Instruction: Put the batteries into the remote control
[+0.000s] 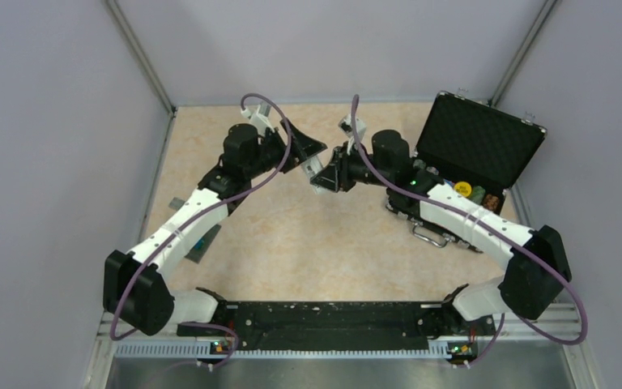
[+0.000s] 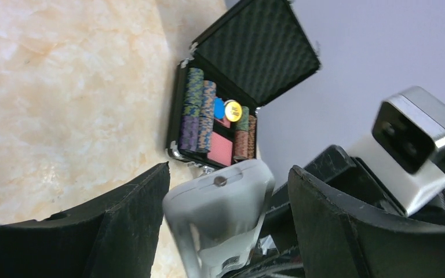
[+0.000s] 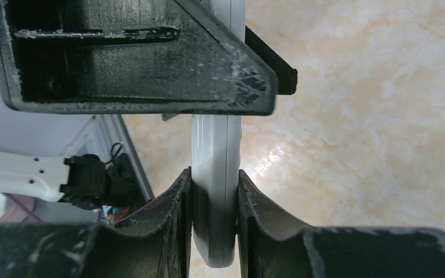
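The remote control [image 3: 211,139] is a slim white bar held up off the table. My right gripper [image 3: 214,172] is shut on its near end, with both pads pressed flat on its faces. My left gripper [image 2: 229,168] stands open around the remote's [image 2: 220,202] other end, with a gap on each side. In the top view the two grippers meet mid-table, the left gripper [image 1: 308,151] facing the right gripper [image 1: 330,173]. The batteries are out of view.
An open black case [image 1: 478,142] with striped chip stacks sits at the right, behind the right arm, and its lid [image 2: 255,52] shows in the left wrist view. A dark grey card [image 1: 198,243] lies under the left arm. Walls close in on three sides.
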Controlling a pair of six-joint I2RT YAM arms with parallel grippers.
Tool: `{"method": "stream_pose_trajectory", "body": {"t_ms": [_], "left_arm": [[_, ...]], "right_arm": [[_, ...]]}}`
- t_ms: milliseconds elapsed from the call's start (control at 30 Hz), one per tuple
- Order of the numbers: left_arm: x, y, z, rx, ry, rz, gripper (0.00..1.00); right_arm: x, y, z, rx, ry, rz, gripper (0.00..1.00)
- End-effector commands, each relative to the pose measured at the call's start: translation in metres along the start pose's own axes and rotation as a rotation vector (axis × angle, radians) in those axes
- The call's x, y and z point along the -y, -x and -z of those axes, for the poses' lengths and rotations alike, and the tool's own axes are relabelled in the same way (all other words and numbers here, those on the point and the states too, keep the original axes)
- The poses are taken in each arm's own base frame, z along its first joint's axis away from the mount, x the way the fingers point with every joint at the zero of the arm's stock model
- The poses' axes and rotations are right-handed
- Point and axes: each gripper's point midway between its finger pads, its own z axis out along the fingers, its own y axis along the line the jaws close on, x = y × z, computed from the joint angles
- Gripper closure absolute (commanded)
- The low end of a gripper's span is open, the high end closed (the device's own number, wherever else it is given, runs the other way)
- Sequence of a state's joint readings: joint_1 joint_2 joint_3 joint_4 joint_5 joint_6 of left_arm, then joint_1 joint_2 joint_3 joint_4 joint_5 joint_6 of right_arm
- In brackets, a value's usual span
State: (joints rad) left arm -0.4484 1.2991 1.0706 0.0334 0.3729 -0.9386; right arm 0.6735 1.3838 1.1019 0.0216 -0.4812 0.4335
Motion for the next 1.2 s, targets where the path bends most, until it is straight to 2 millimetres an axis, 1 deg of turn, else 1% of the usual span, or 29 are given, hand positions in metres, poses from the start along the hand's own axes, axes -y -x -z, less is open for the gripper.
{"method": "stream_pose_trajectory", "body": {"t_ms": [0, 33, 100, 133, 233, 333, 400, 433, 467, 500, 533, 567, 600, 633, 667, 700, 833, 1000, 1100, 1167], "left_arm": [[-0.014, 0.004, -0.007, 0.044, 0.118, -0.005, 0.21], [-0.02, 0.004, -0.007, 0.047, 0.152, 0.0, 0.23], [-0.03, 0.003, -0.008, 0.052, 0.206, 0.01, 0.32], [-0.031, 0.002, -0.01, 0.045, 0.213, 0.006, 0.39], [-0.032, -0.004, -0.015, 0.012, 0.221, 0.001, 0.54], [-0.033, -0.007, -0.018, 0.004, 0.226, -0.001, 0.61], [-0.034, -0.005, -0.019, 0.006, 0.232, -0.009, 0.75], [-0.033, -0.004, -0.019, 0.008, 0.232, -0.016, 0.83], [-0.031, -0.002, -0.019, 0.008, 0.229, -0.026, 0.89], [-0.029, -0.002, -0.019, 0.006, 0.224, -0.035, 0.93], [-0.028, -0.001, -0.019, 0.004, 0.222, -0.046, 0.96], [-0.026, 0.001, -0.018, 0.005, 0.216, -0.061, 0.99], [-0.024, 0.001, -0.017, -0.002, 0.206, -0.09, 1.0], [-0.018, 0.003, -0.015, -0.003, 0.19, -0.121, 1.0], [-0.015, 0.004, -0.013, -0.008, 0.178, -0.155, 1.0], [-0.01, 0.005, -0.011, -0.014, 0.157, -0.187, 1.0], [0.013, 0.003, 0.003, -0.042, 0.03, -0.313, 1.0], [0.053, -0.001, 0.02, -0.063, -0.165, -0.401, 1.0], [0.079, 0.004, 0.032, -0.04, -0.273, -0.435, 1.0], [0.096, 0.007, 0.04, -0.03, -0.347, -0.446, 1.0]], "right_arm": [[0.008, 0.025, -0.006, 0.067, -0.118, 0.124, 0.92], [0.011, 0.021, -0.007, 0.058, -0.141, 0.132, 0.92], [0.014, 0.017, -0.01, 0.042, -0.159, 0.151, 0.92], [0.015, 0.015, -0.011, 0.027, -0.16, 0.16, 0.92], [0.018, 0.013, -0.012, 0.0, -0.171, 0.179, 0.91], [0.016, 0.013, -0.013, -0.012, -0.162, 0.184, 0.89], [0.017, 0.011, -0.014, -0.022, -0.16, 0.175, 0.86], [0.017, 0.01, -0.015, -0.029, -0.16, 0.169, 0.82], [0.016, 0.009, -0.015, -0.033, -0.158, 0.164, 0.76], [0.015, 0.009, -0.014, -0.035, -0.153, 0.159, 0.65], [0.011, 0.01, -0.012, -0.031, -0.142, 0.16, 0.53], [0.007, 0.011, -0.01, -0.028, -0.125, 0.162, 0.38], [0.003, 0.011, -0.008, -0.035, -0.096, 0.166, 0.27], [0.002, 0.014, -0.004, -0.039, -0.074, 0.164, 0.22], [0.001, 0.018, 0.001, -0.036, -0.05, 0.151, 0.17], [0.0, 0.022, 0.007, -0.034, -0.021, 0.13, 0.15], [-0.007, 0.037, 0.027, -0.01, 0.136, 0.037, 0.12], [-0.042, 0.05, 0.04, 0.018, 0.332, 0.07, 0.13], [-0.065, 0.058, 0.048, 0.045, 0.457, 0.068, 0.14], [-0.079, 0.062, 0.056, 0.067, 0.543, 0.099, 0.14]]}}
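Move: The left hand waits wide open above the upper end of the remote, whose middle lies about 3 cm back from this hand, level left to right and roughly 3 cm lower. The right gripper holding the remote is some 6 cm back and 4 cm below the left hand. Seen from the right hand, the remote's middle is about 2 cm ahead and 2 cm up, and the open left gripper about 6 cm ahead and 4 cm higher. Downward about 4.5 cm, the left hand brings its open jaws over the remote and closes them on its side edges, while the right hand, still gripping, sinks some 3 cm. The right fingers then open wide, backing off to the right before rising; the left keeps its pinch, lifts about 6 cm while drawing back, and tips its fingertips upward. ##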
